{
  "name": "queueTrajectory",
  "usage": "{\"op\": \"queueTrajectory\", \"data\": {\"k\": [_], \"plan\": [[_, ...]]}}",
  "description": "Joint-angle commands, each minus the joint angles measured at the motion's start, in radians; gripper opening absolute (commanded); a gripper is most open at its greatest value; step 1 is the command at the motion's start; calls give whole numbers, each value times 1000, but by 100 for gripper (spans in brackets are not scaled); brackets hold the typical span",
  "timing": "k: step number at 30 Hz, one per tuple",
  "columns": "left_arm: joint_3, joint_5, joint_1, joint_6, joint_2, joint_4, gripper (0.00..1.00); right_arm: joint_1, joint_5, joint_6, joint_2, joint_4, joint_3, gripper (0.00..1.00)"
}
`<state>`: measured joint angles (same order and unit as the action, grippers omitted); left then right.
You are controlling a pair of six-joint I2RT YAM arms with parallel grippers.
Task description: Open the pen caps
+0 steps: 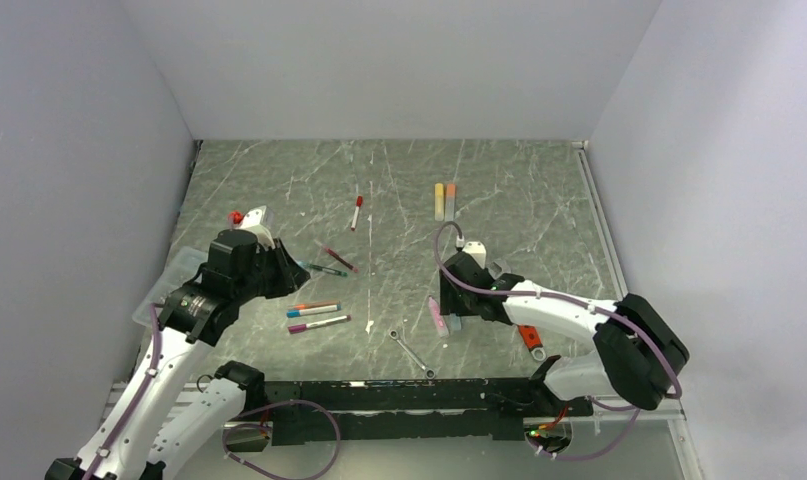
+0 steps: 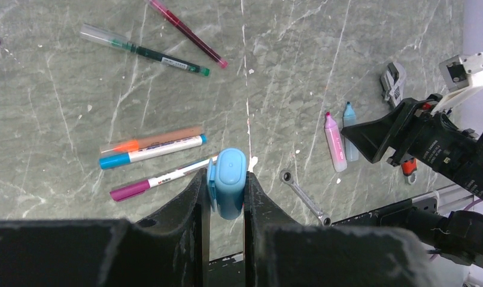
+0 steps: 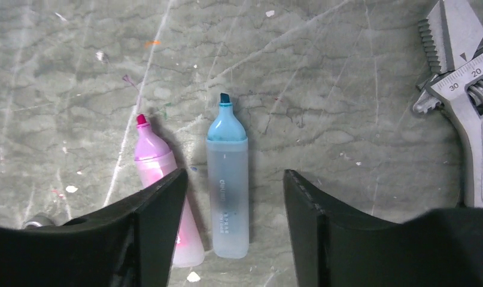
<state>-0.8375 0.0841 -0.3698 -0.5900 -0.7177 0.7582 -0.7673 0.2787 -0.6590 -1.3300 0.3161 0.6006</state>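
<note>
My left gripper (image 2: 225, 174) is shut on a light blue pen cap (image 2: 230, 179), held above the table with its rounded end pointing away from the wrist. My right gripper (image 3: 234, 174) is open, low over an uncapped blue highlighter (image 3: 227, 179) that lies flat between the fingers without touching them. An uncapped pink highlighter (image 3: 152, 156) lies just left of it, partly under the left finger. In the top view the left gripper (image 1: 289, 268) is at centre left and the right gripper (image 1: 449, 290) is at centre right.
Orange-capped (image 2: 149, 140), blue-capped (image 2: 149, 152) and purple-capped (image 2: 158, 179) markers lie below the left gripper. A green pen (image 2: 146, 51) and a red pen (image 2: 188, 33) lie farther off. A small wrench (image 2: 304, 197), a red-handled adjustable wrench and yellow and orange highlighters (image 1: 444, 200) are around.
</note>
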Motion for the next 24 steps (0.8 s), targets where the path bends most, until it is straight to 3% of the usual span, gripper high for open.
{"op": "queueTrajectory", "data": {"k": [1, 4, 6, 11, 16, 19, 24], "plan": [[4, 14, 4, 1, -6, -22, 0, 6, -3, -29, 78, -14, -4, 69], [13, -12, 3, -12, -10, -18, 0, 26, -102, -32, 120, -85, -39, 89], [16, -57, 3, -31, -16, -3, 0, 52, -178, -43, 126, -124, -61, 94], [-2, -228, 3, -68, -89, 34, 0, 78, -246, -64, 107, -176, -95, 97], [-50, -412, 39, -49, -317, 16, 0, 82, -230, -77, 156, -185, -105, 99], [-63, -440, 117, -23, -458, -28, 0, 82, -178, -61, 206, -141, -73, 100], [-87, -375, 297, -29, -633, -62, 1, 85, -65, -7, 230, -54, 47, 100]]}}
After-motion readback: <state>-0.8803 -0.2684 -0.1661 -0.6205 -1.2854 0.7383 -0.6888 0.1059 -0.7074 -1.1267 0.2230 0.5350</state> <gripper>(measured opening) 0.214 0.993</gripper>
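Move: The left hand still holds the blue cap; the pink cap lies roughly 13 cm ahead, 14 cm left and 19 cm below, the clear tray 6 cm ahead and 28 cm left, the green pen 11 cm ahead and 1 cm right. The opening right hand straddles the uncapped blue highlighter 1 cm below, with the pink one 1 cm back and 4 cm left; the orange highlighter lies about 29 cm straight ahead, the yellow 3 cm left of it. Left carries the blue cap down, left and forward toward the pink cap; right opens wide, rising 4 cm. ##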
